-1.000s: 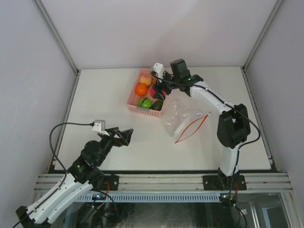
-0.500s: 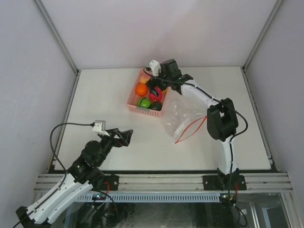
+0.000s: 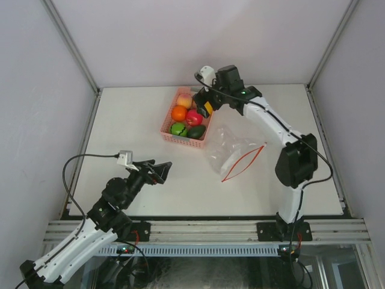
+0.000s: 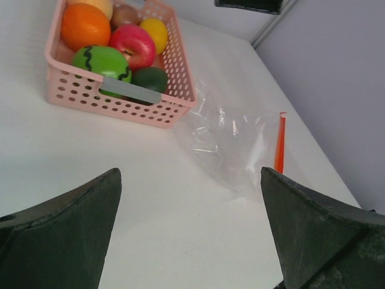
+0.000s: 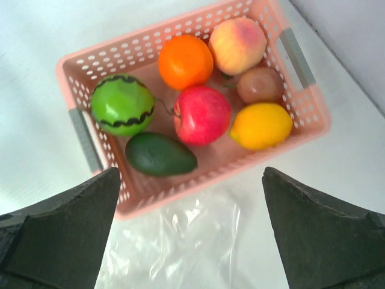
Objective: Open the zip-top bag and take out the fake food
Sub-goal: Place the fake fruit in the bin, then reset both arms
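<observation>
The fake food, several glossy pieces, lies in a pink basket (image 5: 90,66): an orange (image 5: 185,61), a peach (image 5: 237,45), a red apple (image 5: 201,114), a lemon (image 5: 260,125), a brown piece (image 5: 260,84), a striped green one (image 5: 123,103) and a dark green one (image 5: 160,154). The clear zip-top bag (image 3: 231,147) lies crumpled to the right of the basket, and nothing shows inside it. Its red zipper strip (image 3: 243,161) faces the near side. My right gripper (image 3: 203,108) hangs open and empty above the basket's right edge. My left gripper (image 3: 157,170) is open over bare table, well short of the bag (image 4: 234,138).
The basket (image 3: 185,122) stands at the back middle of the white table (image 3: 132,132). Grey walls and frame posts close in the left, back and right sides. The right arm's elbow (image 3: 296,159) stands right of the bag.
My right gripper opened fully over the basket, dipped lower, then rose and pulled back to the right. The red apple now lies uncovered in the basket. The left arm has stayed put.
</observation>
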### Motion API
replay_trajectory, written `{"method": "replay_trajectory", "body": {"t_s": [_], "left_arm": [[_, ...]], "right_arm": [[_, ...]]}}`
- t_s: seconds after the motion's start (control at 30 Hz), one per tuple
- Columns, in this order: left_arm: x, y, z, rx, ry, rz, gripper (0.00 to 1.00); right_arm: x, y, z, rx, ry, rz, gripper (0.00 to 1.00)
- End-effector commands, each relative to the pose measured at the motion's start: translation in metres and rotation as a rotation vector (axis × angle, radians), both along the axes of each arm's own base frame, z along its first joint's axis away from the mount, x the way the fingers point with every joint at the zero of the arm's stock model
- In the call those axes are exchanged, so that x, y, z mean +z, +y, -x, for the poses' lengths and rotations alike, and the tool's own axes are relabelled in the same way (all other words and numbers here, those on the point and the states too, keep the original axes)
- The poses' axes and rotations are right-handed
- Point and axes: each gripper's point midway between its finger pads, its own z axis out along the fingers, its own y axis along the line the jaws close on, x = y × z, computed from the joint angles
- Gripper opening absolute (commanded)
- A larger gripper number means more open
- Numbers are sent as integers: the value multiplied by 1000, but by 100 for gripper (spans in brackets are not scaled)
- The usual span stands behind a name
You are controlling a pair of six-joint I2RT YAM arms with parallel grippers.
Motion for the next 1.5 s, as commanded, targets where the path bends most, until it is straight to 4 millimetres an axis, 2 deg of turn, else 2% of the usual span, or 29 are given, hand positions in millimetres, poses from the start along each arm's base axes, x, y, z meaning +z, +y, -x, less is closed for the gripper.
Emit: {"method": "replay_trajectory", "body": {"t_s": [0.0,0.07,0.17,0.3,0.37,0.43,0.57,0.7,0.87,1.0,1.1,1.2,1.47], "left_arm": [[34,-15,-2,-72,-71,106,100],[49,-18,-4,-100,-104,129,100],[71,-18,-14,-131,-148,185,100],[97,-13,-35,-150,-151,304,100],[112,-12,-45,-151,-146,304,98],[126,-12,-53,-141,-133,228,96],[162,1,-55,-75,-152,86,100],[197,16,-46,-29,-165,-36,100],[239,23,-24,-54,-210,-119,100],[266,26,-7,-75,-254,-155,100],[275,26,0,-91,-272,-160,100],[278,25,5,-106,-280,-160,100],[278,23,8,-120,-290,-153,100]], "right_arm": [[65,-44,30,-90,-24,-129,100],[79,-71,36,-157,-67,-154,100],[114,-110,57,-191,-123,-251,100],[135,-163,82,-254,-168,-353,100],[141,-181,101,-253,-182,-356,100],[151,-193,119,-253,-213,-346,100],[176,-212,146,-291,-288,-314,100],[200,-216,158,-325,-309,-326,100],[235,-204,180,-286,-309,-397,100],[262,-203,192,-288,-331,-427,100],[277,-201,200,-268,-358,-424,100],[281,-195,210,-216,-361,-419,100],[278,-198,211,-238,-358,-424,100]]}}
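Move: The right hand, already empty and open, hangs over the bin's right side: the red apple, already in the bin, lies about 2 cm ahead, 5 cm left and 17 cm below. From that hand, at similar depth, the lemon is 7 cm ahead and 1 cm right, the orange 5 cm ahead and 12 cm left; the empty bag lies 14 cm back, 13 cm right and 21 cm down. From the left hand, the apple is some 27 cm ahead, 10 cm right and 15 cm down. With the fruit already in the bin, the right hand leaves empty and wide open, rising about 28 cm while drawing back and to its right some 20 cm each; the rightward swing comes mostly first, then mainly up and back, with the fingers tipping up towards level. The left hand, also open and empty, first reaches briefly forward and then climbs steeply while easing back, ending roughly 26 cm above its start with its fingers tilted up about 15 degrees, and neither hand is on anything at the end. ##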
